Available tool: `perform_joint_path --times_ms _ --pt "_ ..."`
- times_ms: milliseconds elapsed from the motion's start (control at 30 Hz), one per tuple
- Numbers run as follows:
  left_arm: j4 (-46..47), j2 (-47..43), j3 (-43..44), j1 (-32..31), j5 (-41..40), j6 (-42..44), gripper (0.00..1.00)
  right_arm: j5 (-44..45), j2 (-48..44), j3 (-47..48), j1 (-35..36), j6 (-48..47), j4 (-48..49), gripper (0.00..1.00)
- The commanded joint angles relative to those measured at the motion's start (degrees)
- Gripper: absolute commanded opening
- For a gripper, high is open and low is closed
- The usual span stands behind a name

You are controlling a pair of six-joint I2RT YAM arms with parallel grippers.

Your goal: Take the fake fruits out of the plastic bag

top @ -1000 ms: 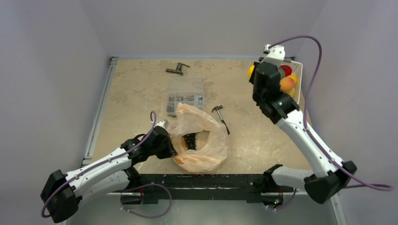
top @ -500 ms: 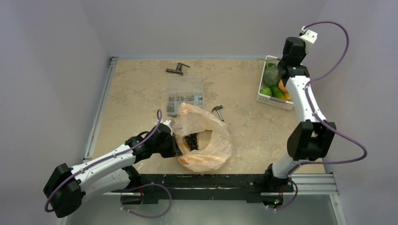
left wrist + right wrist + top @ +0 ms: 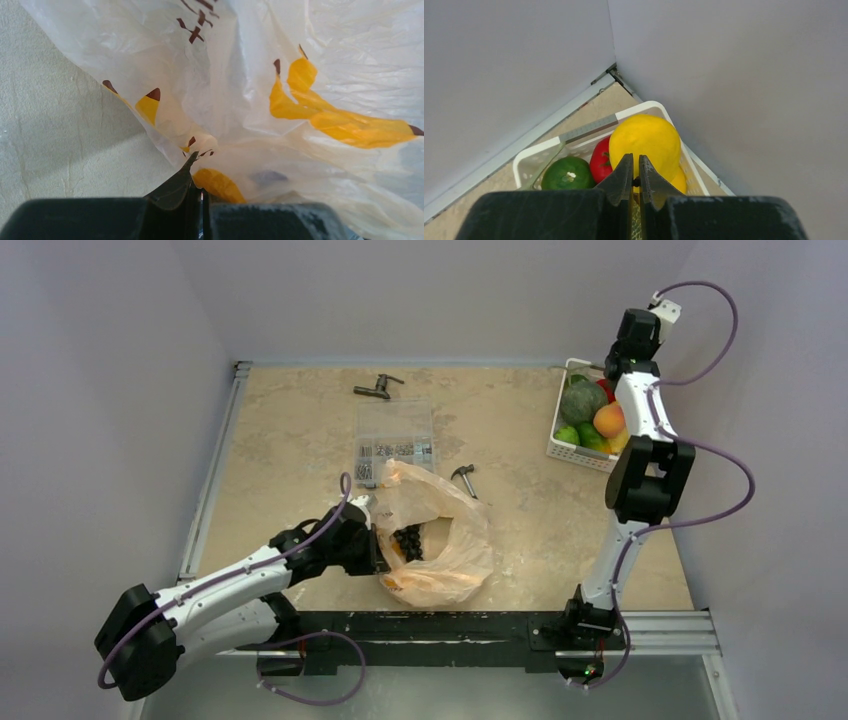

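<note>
The peach-orange plastic bag [image 3: 440,540] lies crumpled at the table's near middle, and its printed film [image 3: 280,100] fills the left wrist view. A dark bumpy cluster [image 3: 407,540] shows in its mouth. My left gripper [image 3: 380,550] [image 3: 198,165] is at the bag's left rim, shut on a fold of the film. An orange-pink peach [image 3: 608,420] and a green fruit [image 3: 567,435] sit in the white basket [image 3: 556,450]. High over the basket's far corner is my right gripper [image 3: 612,362] [image 3: 634,156], shut on a yellow piece [image 3: 644,137].
A clear parts box [image 3: 395,445], a small hammer [image 3: 467,483] and a black tool [image 3: 378,388] lie behind the bag. The basket [image 3: 639,107] also holds a dark green bumpy vegetable [image 3: 582,400], a red piece [image 3: 600,160] and a green one [image 3: 568,172]. Walls stand close behind the right arm.
The right arm swung back from over the table to stand upright at the back right corner, uncovering the basket. The left gripper shifted slightly right with the bag's rim.
</note>
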Motion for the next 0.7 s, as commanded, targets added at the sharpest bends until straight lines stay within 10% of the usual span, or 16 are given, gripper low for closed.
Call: perform_joint_path --times_ms 0,267,667 --pt "1.94 -0.24 2.10 -0.26 0.47 2.21 0.00 -0.71 3.73 7.24 -0.10 -2.38 -1.91 0.00" --pt "1.20 0.49 3.02 -0.25 -0.08 3.49 0.00 0.32 8.17 7.66 -0.34 -6.45 0.63 0.01" --pt "0.29 -0.30 3.06 -0.26 -0.65 3.48 0.00 -5.07 7.33 12.09 -0.34 -5.29 -6.00 0.68"
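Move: The right hand holds a yellow fruit by its stem; the fruit's place in the basket's far right corner lies about 5 cm ahead, 3 cm right and 11 cm below. The tomato is some 3 cm ahead, 5 cm left, 14 cm down; the watermelon about 1 cm back, 11 cm left, 14 cm down. From the left hand, at the bag's rim, that corner is roughly 46 cm ahead, 58 cm right and 7 cm higher. The right hand lowers the yellow fruit about 6 cm into the basket's corner, then opens around its stem. ##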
